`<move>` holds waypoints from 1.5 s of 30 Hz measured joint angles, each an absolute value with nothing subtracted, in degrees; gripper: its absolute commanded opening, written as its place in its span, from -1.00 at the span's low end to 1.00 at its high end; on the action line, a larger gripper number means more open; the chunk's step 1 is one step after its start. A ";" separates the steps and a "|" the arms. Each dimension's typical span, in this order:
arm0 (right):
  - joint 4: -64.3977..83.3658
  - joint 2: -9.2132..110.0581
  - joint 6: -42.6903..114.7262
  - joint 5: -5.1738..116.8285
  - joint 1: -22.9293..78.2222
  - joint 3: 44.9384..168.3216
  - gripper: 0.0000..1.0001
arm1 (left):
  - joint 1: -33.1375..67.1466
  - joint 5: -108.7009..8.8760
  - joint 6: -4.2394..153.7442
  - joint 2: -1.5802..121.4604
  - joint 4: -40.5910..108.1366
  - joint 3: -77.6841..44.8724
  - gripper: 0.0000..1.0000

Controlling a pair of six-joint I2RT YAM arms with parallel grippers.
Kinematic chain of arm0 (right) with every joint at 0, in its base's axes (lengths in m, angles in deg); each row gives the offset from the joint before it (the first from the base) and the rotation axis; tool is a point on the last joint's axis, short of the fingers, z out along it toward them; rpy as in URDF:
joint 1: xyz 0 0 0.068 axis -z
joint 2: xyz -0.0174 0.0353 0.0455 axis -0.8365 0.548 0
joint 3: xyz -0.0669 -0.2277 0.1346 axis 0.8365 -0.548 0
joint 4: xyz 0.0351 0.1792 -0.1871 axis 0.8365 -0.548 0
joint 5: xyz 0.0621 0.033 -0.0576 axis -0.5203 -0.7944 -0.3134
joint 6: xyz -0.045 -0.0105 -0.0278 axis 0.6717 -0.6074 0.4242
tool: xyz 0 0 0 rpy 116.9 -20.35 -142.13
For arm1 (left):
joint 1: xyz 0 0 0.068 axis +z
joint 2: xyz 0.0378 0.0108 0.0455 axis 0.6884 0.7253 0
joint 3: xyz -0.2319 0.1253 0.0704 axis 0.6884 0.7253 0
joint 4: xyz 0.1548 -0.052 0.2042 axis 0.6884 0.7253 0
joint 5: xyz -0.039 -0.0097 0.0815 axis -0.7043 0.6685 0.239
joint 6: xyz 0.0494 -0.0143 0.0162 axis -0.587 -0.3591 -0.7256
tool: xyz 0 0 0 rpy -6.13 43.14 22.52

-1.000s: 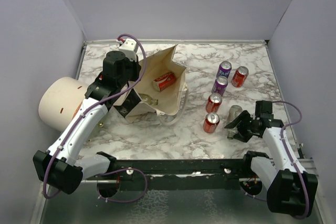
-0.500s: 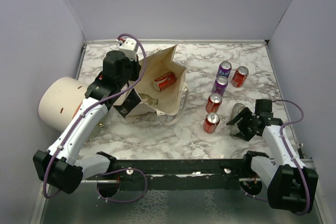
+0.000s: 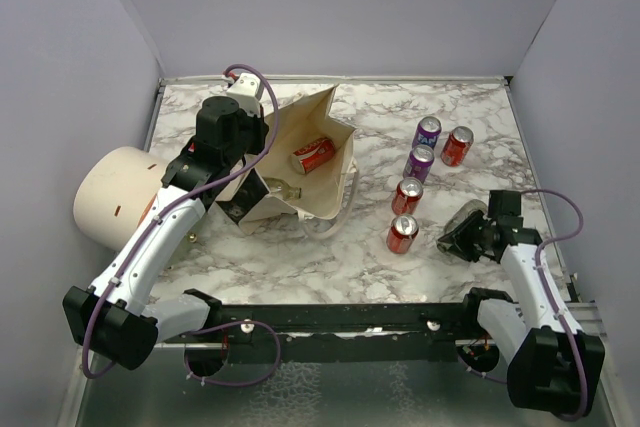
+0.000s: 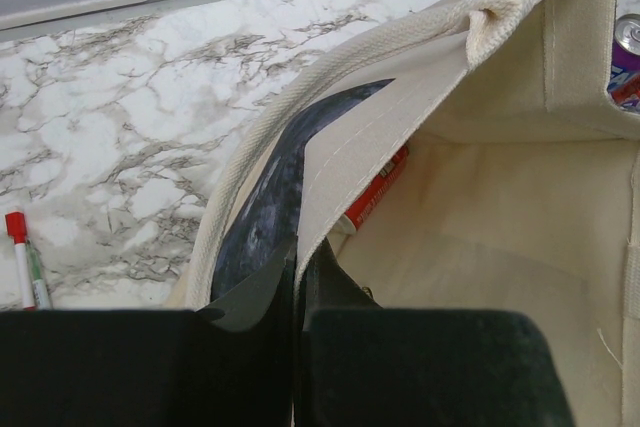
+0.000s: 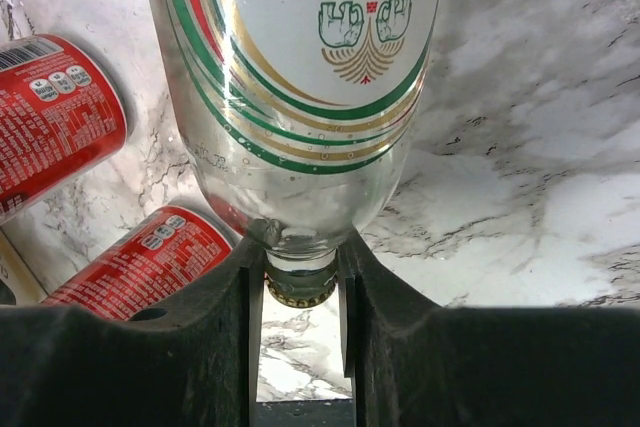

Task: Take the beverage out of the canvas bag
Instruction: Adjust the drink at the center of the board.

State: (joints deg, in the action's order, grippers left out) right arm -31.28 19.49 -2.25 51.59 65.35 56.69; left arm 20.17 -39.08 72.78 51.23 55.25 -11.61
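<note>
The canvas bag (image 3: 325,197) stands open at the table's left-middle, and a red can (image 3: 313,155) lies inside on its floor. My left gripper (image 3: 262,140) is shut on the bag's left rim; the left wrist view shows the rim (image 4: 330,162) pinched between the jaws, with the black panel (image 4: 260,217) outside and the red can (image 4: 375,192) inside. My right gripper (image 3: 462,239) is shut on the neck of a clear glass bottle (image 3: 466,217), which lies on the marble. In the right wrist view its fingers (image 5: 245,277) clamp the capped neck of that bottle (image 5: 300,67).
Two purple cans (image 3: 428,131) (image 3: 419,162) and three red cans (image 3: 458,145) (image 3: 407,195) (image 3: 402,233) stand just left of the bottle. A cream cylinder (image 3: 115,197) lies at the far left. A red-capped pen (image 4: 22,257) lies left of the bag. Walls enclose the table.
The right gripper has shifted right and closed round the bottle's neck, and the lying bottle has turned, its base to the right. The left arm and the bag have not moved.
</note>
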 measured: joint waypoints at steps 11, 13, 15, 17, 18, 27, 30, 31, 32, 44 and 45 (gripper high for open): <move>-38.06 23.97 -0.39 52.18 65.40 66.83 -0.96 | 20.17 -39.08 72.80 51.23 55.25 -11.61 -1.00; -40.29 25.57 0.16 52.11 65.44 71.07 -0.97 | 20.17 -39.06 72.80 51.21 55.25 -11.61 -1.00; -42.91 27.69 0.66 51.65 65.46 75.66 -0.97 | 20.17 -39.08 72.80 51.21 55.25 -11.61 -1.00; -45.45 29.52 1.14 50.67 65.46 78.94 -0.97 | 20.17 -39.08 72.80 51.21 55.25 -11.61 -1.00; -46.96 30.40 1.23 50.17 65.46 80.47 -0.97 | 20.17 -39.08 72.80 51.21 55.25 -11.61 -1.00; -55.50 38.07 4.48 48.57 65.46 89.85 -0.97 | 20.17 -39.08 72.78 51.21 55.25 -11.61 -1.00; -57.14 41.41 5.66 48.68 65.46 93.63 -0.97 | 20.17 -39.08 72.60 51.21 55.25 -11.61 -1.00; -57.64 42.20 6.01 48.73 65.46 94.74 -0.97 | 20.17 -39.06 72.54 51.21 55.25 -11.61 -1.00; -58.50 43.43 6.56 48.75 65.46 96.51 -0.97 | 20.17 -39.06 72.45 51.21 55.25 -11.61 -1.00; -63.44 51.18 10.32 45.99 65.46 104.32 -0.97 | 20.19 -39.08 72.43 51.21 55.27 -11.61 -1.00; -63.50 51.45 10.56 45.91 65.46 104.53 -0.97 | 20.19 -39.08 72.43 51.21 55.25 -11.61 -1.00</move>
State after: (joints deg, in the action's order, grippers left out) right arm -63.50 51.45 10.56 45.91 65.46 104.53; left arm 20.19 -39.08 72.43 51.21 55.25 -11.61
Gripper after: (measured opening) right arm 0.290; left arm 0.018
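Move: Just past the right fingers, which already grip its neck, the glass bottle's middle is about 8 cm ahead and 2 cm right, at hand height. The upper red can, the one it is brought beside, stands some 13 cm ahead and 12 cm left of the right hand, the lower red can 3 cm ahead and 13 cm left. The left hand, idle at the bag's rim, has the upper red can about 33 cm right, 3 cm back and 24 cm below. Lifting the glass bottle by its neck, the right hand climbs about 12 cm while going some 6 cm forward, quickly at first and then easing off. The wrist tips the fingers more steeply down and turns counter-clockwise, roughly 15 degrees each, and the fingers keep their pinch on the neck. ##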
